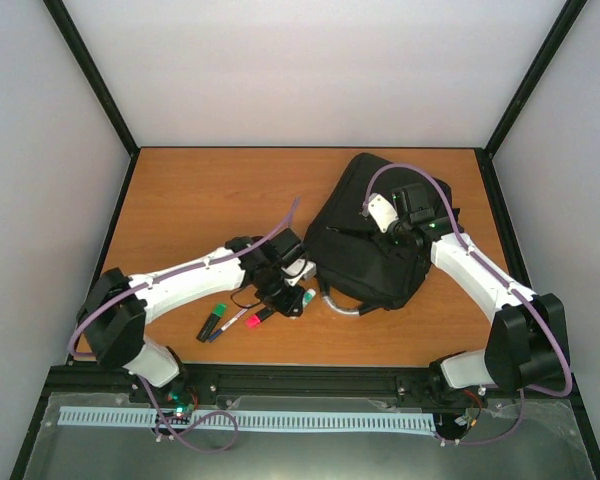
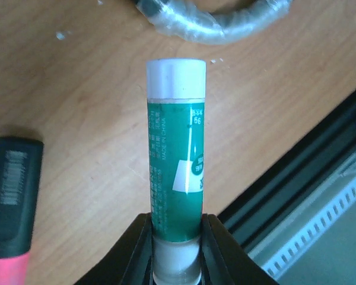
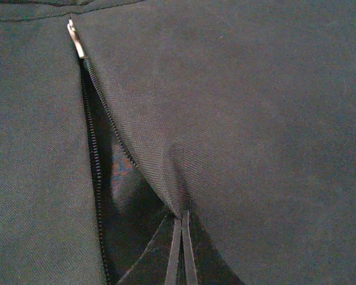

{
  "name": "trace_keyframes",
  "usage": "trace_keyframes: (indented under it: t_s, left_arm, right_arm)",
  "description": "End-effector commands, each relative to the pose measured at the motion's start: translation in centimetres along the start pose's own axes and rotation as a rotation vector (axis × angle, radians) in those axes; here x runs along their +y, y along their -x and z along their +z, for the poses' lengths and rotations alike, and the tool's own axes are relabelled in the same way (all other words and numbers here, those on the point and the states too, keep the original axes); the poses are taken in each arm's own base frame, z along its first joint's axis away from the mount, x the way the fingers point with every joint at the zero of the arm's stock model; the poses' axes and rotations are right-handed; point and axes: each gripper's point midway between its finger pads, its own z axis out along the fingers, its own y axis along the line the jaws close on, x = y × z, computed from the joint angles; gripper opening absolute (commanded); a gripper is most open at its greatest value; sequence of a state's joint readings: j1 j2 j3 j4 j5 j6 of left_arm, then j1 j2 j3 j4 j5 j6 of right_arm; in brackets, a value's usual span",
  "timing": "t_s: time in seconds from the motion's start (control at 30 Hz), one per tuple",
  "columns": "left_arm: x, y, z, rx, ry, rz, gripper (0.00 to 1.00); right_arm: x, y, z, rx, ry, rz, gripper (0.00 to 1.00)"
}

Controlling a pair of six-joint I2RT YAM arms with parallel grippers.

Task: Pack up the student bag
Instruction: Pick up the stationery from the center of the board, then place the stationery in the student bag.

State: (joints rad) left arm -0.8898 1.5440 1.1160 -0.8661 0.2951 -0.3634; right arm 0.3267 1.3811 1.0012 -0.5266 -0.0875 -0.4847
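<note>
The student bag, a black fabric backpack, lies right of the table's middle, its grey loop handle toward the near side. My right gripper sits on top of it. In the right wrist view that gripper is shut on the fabric edge of the bag beside the open zipper, and lifts it so that a dark gap shows. My left gripper is shut on a green glue stick with a white cap, held just above the wood near the handle.
A black highlighter with a pink cap lies left of the glue stick. In the top view a green marker, a thin pen and the highlighter lie near the front edge. The black table rail runs close on the right.
</note>
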Motion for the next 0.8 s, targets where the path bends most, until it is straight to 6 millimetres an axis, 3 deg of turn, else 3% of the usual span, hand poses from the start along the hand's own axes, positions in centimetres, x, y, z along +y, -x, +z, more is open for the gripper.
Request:
trace_keyframes:
  t_s: [0.0, 0.17, 0.33, 0.5, 0.77]
  left_arm:
    - [-2.9, 0.1, -2.7, -0.056, -0.131, 0.060, 0.15]
    - [-5.1, 4.4, -5.5, -0.181, -0.148, 0.130, 0.15]
    - [-6.3, 10.7, -4.6, -0.241, -0.147, 0.139, 0.15]
    - [-5.1, 16.1, -1.9, -0.250, -0.134, 0.089, 0.15]
    - [-1.4, 18.8, 0.8, -0.222, -0.115, 0.016, 0.15]
  right_arm:
    - [-0.2, 0.9, -0.1, -0.039, 0.000, 0.010, 0.03]
    - [-0.1, 0.9, 0.0, -0.037, 0.007, 0.009, 0.03]
    - [-0.1, 1.1, -0.4, -0.051, 0.003, 0.014, 0.03]
    - [-0.2, 1.4, -0.8, -0.070, -0.001, 0.018, 0.03]
    - [-0.7, 1.5, -1.3, -0.082, -0.015, 0.029, 0.03]
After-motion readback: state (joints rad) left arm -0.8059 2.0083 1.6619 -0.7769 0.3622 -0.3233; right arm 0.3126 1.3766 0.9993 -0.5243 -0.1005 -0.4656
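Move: The left hand already grips the glue stick; the bag's pocket opening lies about 15 cm ahead of it, 15 cm to its right and some 2 cm lower. The bag handle is level with it, 10 cm to the right, and the pink-capped marker 8 cm left and 2 cm back, both about 8 cm below. The right hand already pinches the pocket flap, with the opening about 4 cm to its left, 1 cm back and 1 cm below. Left arcs up then down, about 16 cm forward-right with the glue stick, towards the pocket right holds open. ##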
